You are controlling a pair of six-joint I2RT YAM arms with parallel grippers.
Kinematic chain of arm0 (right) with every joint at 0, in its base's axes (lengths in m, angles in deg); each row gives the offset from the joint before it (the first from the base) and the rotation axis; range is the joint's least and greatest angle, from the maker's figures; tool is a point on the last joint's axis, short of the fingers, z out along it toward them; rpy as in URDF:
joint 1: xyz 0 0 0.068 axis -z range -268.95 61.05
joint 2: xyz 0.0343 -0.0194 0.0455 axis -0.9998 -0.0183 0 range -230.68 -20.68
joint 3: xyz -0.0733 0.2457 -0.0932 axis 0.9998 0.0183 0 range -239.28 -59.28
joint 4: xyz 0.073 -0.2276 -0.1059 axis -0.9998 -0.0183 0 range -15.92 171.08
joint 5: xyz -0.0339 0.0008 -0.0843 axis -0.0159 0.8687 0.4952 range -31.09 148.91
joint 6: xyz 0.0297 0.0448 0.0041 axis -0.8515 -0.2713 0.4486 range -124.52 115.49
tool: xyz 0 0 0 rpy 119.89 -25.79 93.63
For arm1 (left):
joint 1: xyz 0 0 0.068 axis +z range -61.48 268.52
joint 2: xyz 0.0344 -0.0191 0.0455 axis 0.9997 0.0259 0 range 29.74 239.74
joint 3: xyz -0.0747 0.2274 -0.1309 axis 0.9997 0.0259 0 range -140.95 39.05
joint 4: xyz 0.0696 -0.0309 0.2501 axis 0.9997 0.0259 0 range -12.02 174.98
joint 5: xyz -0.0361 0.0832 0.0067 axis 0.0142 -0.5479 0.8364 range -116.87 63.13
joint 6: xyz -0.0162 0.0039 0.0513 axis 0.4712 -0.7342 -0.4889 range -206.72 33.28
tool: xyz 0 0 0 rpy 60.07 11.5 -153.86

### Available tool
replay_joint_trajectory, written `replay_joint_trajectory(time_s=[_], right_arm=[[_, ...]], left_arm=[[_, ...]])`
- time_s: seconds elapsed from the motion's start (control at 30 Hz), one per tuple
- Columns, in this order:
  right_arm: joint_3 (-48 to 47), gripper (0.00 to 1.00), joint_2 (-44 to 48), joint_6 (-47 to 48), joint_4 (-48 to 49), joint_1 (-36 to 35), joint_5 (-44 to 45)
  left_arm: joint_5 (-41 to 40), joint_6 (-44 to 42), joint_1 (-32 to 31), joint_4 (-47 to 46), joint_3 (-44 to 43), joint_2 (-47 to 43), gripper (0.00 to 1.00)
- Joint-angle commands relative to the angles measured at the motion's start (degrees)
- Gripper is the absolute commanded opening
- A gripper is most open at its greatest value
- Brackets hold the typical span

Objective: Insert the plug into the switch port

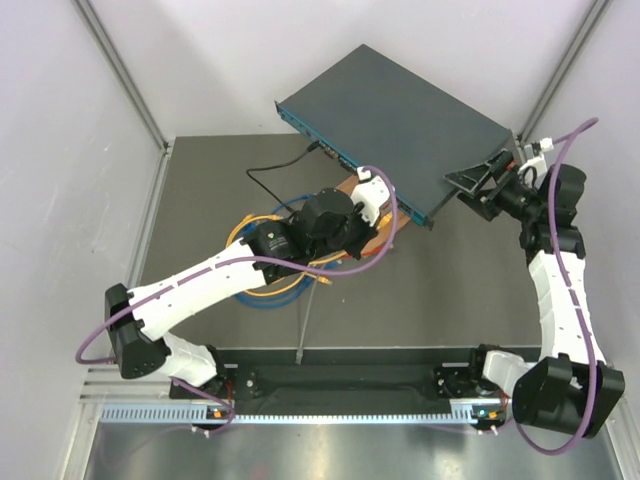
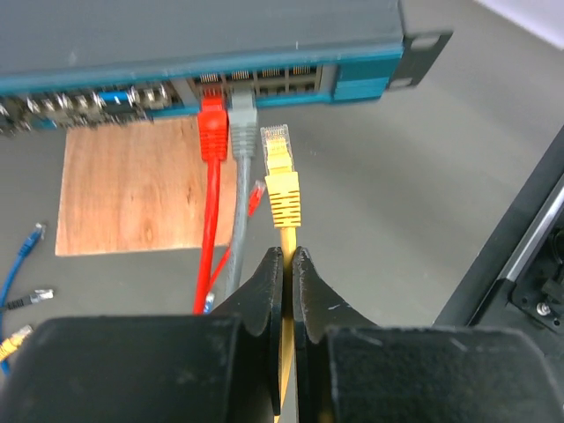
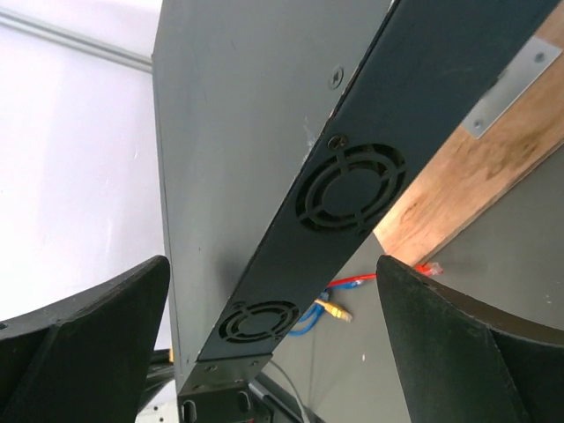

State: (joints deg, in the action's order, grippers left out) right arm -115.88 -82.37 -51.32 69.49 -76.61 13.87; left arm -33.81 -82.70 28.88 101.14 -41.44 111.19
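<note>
The switch (image 1: 400,115) lies at the back of the table, its port row (image 2: 264,79) facing my left gripper. A red plug (image 2: 211,128) and a grey plug (image 2: 242,132) sit in neighbouring ports. The yellow plug (image 2: 280,172) points at the port row just right of the grey one, its tip a little short of the face. My left gripper (image 2: 288,256) is shut on the yellow cable right behind that plug. My right gripper (image 3: 273,291) is open, its fingers (image 3: 467,352) standing apart on either side of the switch's fan-vented end (image 3: 352,185).
A brown wooden board (image 2: 141,185) lies under the switch's front. Loose blue, yellow and orange cables (image 1: 270,285) coil on the table under the left arm. A black cable (image 1: 275,165) runs into the switch's left end. Frame posts stand at the back corners.
</note>
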Motion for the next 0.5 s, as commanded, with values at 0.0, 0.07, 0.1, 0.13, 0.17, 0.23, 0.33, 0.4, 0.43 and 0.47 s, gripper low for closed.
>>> replay_joint_trajectory(time_s=[0.0, 0.07, 0.1, 0.13, 0.17, 0.23, 0.33, 0.4, 0.43, 0.47], right_arm=[[0.7, 0.98, -0.3, -1.2, 5.3, -2.1, 0.6], [1.3, 0.95, -0.8, -1.9, 7.6, -2.8, 0.6], [1.8, 0.94, -0.8, -2.8, 8.4, -2.8, 0.1], [2.1, 0.93, -1.1, -3.1, 9.0, -3.0, 0.0], [2.3, 0.92, -1.3, -3.4, 10.4, -2.9, -0.1], [3.2, 0.87, -1.9, -5.0, 12.6, -3.0, -1.4], [3.8, 0.76, -2.2, -5.4, 14.1, -3.0, -1.5], [4.0, 0.64, -2.3, -5.5, 14.5, -3.1, -1.5], [4.1, 0.60, -2.2, -5.5, 14.4, -3.1, -1.5], [4.1, 0.57, -2.3, -5.4, 14.3, -3.1, -1.5]], left_arm=[[-0.3, -1.5, -0.2, -3.2, -3.8, 0.8, 0.00], [-0.1, -2.0, -0.2, -3.2, -4.0, 1.4, 0.00], [-0.1, -2.2, -0.2, -3.0, -4.1, 1.8, 0.00], [0.0, -2.3, -0.2, -3.0, -4.3, 2.0, 0.00], [-0.1, -2.5, -0.2, -2.8, -4.5, 2.2, 0.00], [-0.4, -2.6, -0.2, -2.1, -5.1, 3.0, 0.00], [-1.2, -2.9, -0.2, -1.4, -6.0, 4.1, 0.00], [-1.3, -2.8, -0.3, -1.4, -6.5, 4.7, 0.00], [-1.3, -2.9, -0.2, -1.2, -7.1, 5.1, 0.00], [-1.7, -2.8, -0.2, -1.2, -7.4, 5.2, 0.00]])
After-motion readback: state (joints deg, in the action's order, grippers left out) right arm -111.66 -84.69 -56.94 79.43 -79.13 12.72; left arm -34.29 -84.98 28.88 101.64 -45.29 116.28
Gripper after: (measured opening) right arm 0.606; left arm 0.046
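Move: The free switch port lies about 6 cm ahead of the left hand, 7 cm to its right and 3 cm lower; the yellow plug sticks out past the fingertips towards it. The seated grey plug is some 5 cm ahead, 4 cm right, with the red plug 6 cm ahead, 3 cm right, both about 3 cm lower. For the open right hand, the switch's side edge is roughly 4 cm left, level fore-and-aft and 2 cm below; the front corner is 7 cm left, 4 cm back, 2 cm below. Still pinching the yellow cable behind its plug, the left hand carries it some 2 cm right and forward towards the port beside the grey plug, rising slightly and then sinking about 1 cm below its start. Meanwhile the right hand eases about 2 cm left, forward and down around the switch's side edge, its fingers closing from wide open to a little over half; a firm touch there can't be made out. ##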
